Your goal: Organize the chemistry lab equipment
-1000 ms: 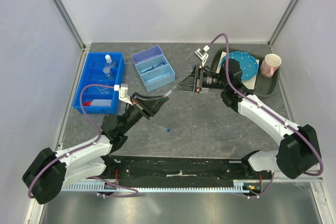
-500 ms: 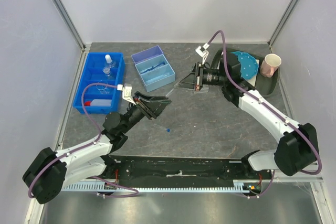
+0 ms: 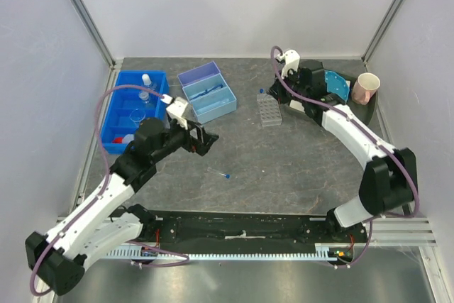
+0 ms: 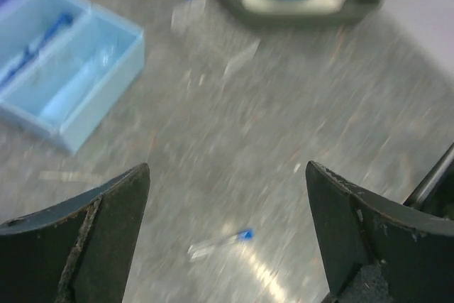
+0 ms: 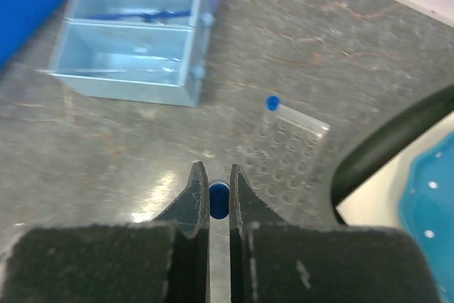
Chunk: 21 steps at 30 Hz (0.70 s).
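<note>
In the right wrist view my right gripper (image 5: 215, 172) is shut on a blue-capped clear tube (image 5: 218, 200), hanging just above the near edge of a clear tube rack (image 5: 291, 157). One blue-capped tube (image 5: 272, 103) stands in the rack's far corner. My left gripper (image 4: 227, 175) is open and empty, above another blue-capped tube (image 4: 220, 243) lying flat on the table. From above, that tube (image 3: 221, 173) lies right of the left gripper (image 3: 207, 141), and the rack (image 3: 268, 109) stands mid-table.
A blue bin (image 3: 112, 115) at the left holds bottles and flasks. A light-blue box (image 3: 225, 106) with a purple lid (image 3: 198, 74) stands beside it. At the right a dark tray (image 3: 362, 115) carries a blue dotted disc (image 3: 333, 86) and a pink mug (image 3: 367, 88).
The two grippers met mid-table; the left one opened and drew back to the left, while the right one closed on the tube and carried it back over the rack.
</note>
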Available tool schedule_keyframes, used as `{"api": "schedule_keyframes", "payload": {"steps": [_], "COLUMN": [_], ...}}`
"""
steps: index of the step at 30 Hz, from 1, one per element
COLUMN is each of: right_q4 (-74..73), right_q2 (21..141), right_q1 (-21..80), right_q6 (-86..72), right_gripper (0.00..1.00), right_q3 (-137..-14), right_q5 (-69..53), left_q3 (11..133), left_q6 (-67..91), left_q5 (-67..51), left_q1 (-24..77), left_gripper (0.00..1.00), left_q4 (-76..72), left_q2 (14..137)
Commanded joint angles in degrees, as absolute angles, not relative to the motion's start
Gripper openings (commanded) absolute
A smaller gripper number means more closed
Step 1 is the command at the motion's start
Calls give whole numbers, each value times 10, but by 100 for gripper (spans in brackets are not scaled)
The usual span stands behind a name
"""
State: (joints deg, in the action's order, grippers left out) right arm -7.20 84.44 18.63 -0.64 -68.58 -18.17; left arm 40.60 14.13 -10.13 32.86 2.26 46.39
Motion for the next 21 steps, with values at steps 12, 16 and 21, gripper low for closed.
{"api": "schedule_keyframes", "payload": {"steps": [12,16,21], "right_q4": [-33,-41,-61], "right_q2": [1045,1084,1128], "right_q1": [188,188,188], "right_q6": [56,56,62], "right_gripper": [5,6,6], "right_q3": [-794,-833,-881], "right_q5": [-62,-60,-61], "left_q3": [381,381,381], "left_q6": [1,-15,-18], "left_q5": [-83,-76,-67], "left_q1": [327,327,327], "left_gripper": [96,96,96], "left_q4": [211,209,210], "left_q2": [445,446,447]}}
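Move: The test tube rack stands about 10 cm ahead of the right hand, which already holds a blue-capped tube, and some 20 cm below it; a racked tube stands 15 cm ahead and 3 cm left, the plate tray 14 cm ahead and 19 cm right, the drawer box 15 cm ahead and 19 cm left. The loose test tube lies 2 cm ahead, 1 cm right and 26 cm below the empty left hand. The capped tube stays pinched in the right fingers as that hand carries it down and forward about 10 cm each way towards the rack, sinking first, then running on nearly level, its left side dipping slightly. The left hand, wide open, drops some 9 cm towards the loose tube, easing slightly back and left and rolling its left side up about 20 degrees. ##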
